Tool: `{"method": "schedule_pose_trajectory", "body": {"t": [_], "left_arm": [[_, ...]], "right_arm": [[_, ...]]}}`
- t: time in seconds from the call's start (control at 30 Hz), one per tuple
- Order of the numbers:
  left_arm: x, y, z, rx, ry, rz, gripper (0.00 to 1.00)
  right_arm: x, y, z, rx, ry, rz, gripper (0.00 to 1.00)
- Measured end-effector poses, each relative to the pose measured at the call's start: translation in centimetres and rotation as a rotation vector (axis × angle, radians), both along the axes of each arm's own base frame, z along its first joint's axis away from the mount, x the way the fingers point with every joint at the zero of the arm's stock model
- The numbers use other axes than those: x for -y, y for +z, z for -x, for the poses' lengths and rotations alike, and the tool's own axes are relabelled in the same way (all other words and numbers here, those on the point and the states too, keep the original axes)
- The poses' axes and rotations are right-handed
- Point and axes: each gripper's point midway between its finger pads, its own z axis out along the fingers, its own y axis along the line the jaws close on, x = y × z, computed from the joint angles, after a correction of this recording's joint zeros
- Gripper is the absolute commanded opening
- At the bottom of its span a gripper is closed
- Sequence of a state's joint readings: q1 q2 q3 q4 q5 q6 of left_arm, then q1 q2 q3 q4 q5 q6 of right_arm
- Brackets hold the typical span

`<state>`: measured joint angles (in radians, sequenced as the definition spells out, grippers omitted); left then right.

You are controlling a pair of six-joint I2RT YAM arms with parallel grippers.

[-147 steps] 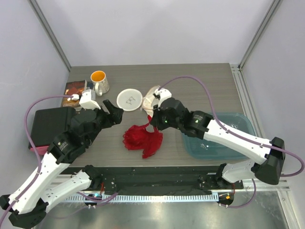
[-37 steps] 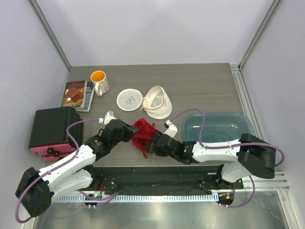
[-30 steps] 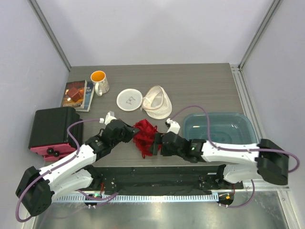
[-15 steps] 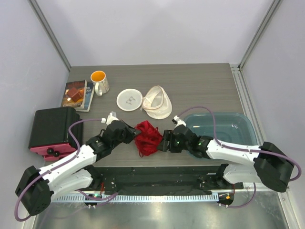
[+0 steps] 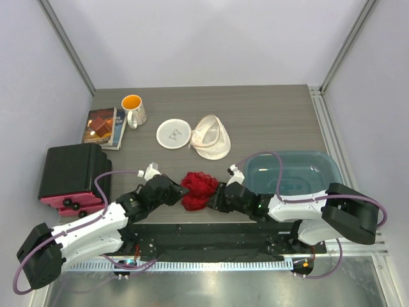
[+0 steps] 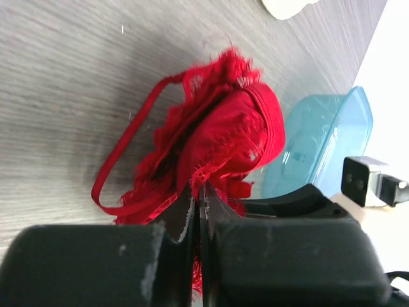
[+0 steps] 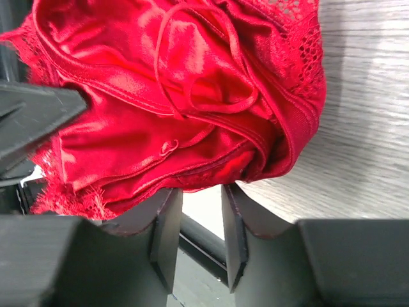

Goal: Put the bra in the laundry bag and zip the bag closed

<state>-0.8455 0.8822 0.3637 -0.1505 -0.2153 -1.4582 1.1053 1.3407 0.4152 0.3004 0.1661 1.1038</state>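
The red bra (image 5: 198,189) lies bunched on the table near its front edge, between my two grippers. My left gripper (image 5: 181,195) is shut on the bra's lace hem (image 6: 211,137), and red fabric shows between its fingertips (image 6: 198,187). My right gripper (image 5: 215,196) meets the bundle from the right. Its jaws stand a narrow gap apart, and the bra's satin edge (image 7: 192,121) lies across their tips (image 7: 197,192). The laundry bag (image 5: 211,137) lies open farther back, a white mesh dome with a tan rim. Its flat round face (image 5: 173,133) lies beside it on the left.
A teal tub (image 5: 300,167) stands right of the bra, and its edge shows in the left wrist view (image 6: 319,137). A white mug with an orange inside (image 5: 133,109) and books (image 5: 102,126) sit at the back left. A black case (image 5: 69,169) is on the left.
The right gripper's jaws have parted a little at the bra's edge. Both grippers and the bra have shifted a little toward the near table edge, and the bra is more bunched. The left grip is new.
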Motion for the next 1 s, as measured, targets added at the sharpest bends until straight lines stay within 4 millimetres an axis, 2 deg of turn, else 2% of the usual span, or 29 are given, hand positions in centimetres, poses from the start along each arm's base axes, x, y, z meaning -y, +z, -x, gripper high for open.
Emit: {"method": "schedule_pose_trajectory", "body": {"t": [0.17,0.27,0.37,0.4,0.47,0.5,0.53,0.63,0.77,0.87,0.93,1.0], "left_arm": [[0.0,-0.8,1.0,-0.001,-0.026,-0.01,0.18],[-0.1,-1.7,1.4,-0.004,-0.038,-0.019,0.19],[0.0,-2.6,1.5,0.005,-0.05,-0.023,0.34],[0.0,-2.9,1.5,0.005,-0.058,-0.029,0.46],[0.3,-3.2,1.6,0.008,-0.082,-0.043,0.56],[0.3,-3.2,1.7,0.012,-0.095,-0.047,0.69],[0.4,-3.0,1.8,0.022,-0.11,-0.05,0.75],[0.1,-1.6,2.0,0.074,-0.14,-0.05,0.92],[-0.8,2.2,2.1,0.172,-0.145,-0.031,0.98],[-1.5,4.2,2.2,0.223,-0.141,-0.027,0.97],[-1.8,4.4,2.2,0.23,-0.139,-0.037,0.97],[-2.2,3.7,2.3,0.215,-0.145,-0.068,0.98]], "right_arm": [[0.3,0.2,-0.3,0.008,-0.029,0.032,0.49],[0.9,0.8,-0.2,0.013,-0.031,0.047,0.54],[1.7,1.7,0.2,0.022,-0.02,0.055,0.61],[2.0,2.0,0.4,0.027,-0.014,0.06,0.62],[2.8,2.3,0.8,0.029,0.0,0.09,0.69],[3.1,2.5,0.9,0.03,0.005,0.1,0.71],[3.5,2.7,1.0,0.032,0.01,0.115,0.78],[4.5,3.7,1.3,0.05,0.017,0.131,0.84],[5.3,4.5,0.5,0.087,0.03,0.156,0.88],[5.6,4.2,-1.5,0.095,0.049,0.198,0.89],[6.0,3.8,-3.2,0.084,0.053,0.21,0.89],[6.0,3.7,-4.4,0.079,0.07,0.205,0.89]]}}
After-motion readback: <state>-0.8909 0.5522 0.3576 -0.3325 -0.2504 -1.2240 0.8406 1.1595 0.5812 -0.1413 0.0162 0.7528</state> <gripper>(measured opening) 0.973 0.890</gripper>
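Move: The bra's middle lies about 4 cm to the right of the left gripper, roughly level with it and some 5 cm lower, its edge pinched between those fingertips. From the right gripper the bra is about 5 cm left, 3 cm farther out and barely lower. The laundry bag lies some 24 cm straight ahead of the right gripper; the white disc stands about 14 cm left of the bag, and the teal tray about 29 cm right of the right gripper and 8 cm ahead. Lower the left gripper about 3 cm while easing it back a little, spread its fingers to let go of the bra's edge, then lift it clear, slightly leftwards. Meanwhile open the right fingers wide and slide that gripper off the bra's right edge, some 6 cm right and 4 cm up, then swing forward towards the bag. ##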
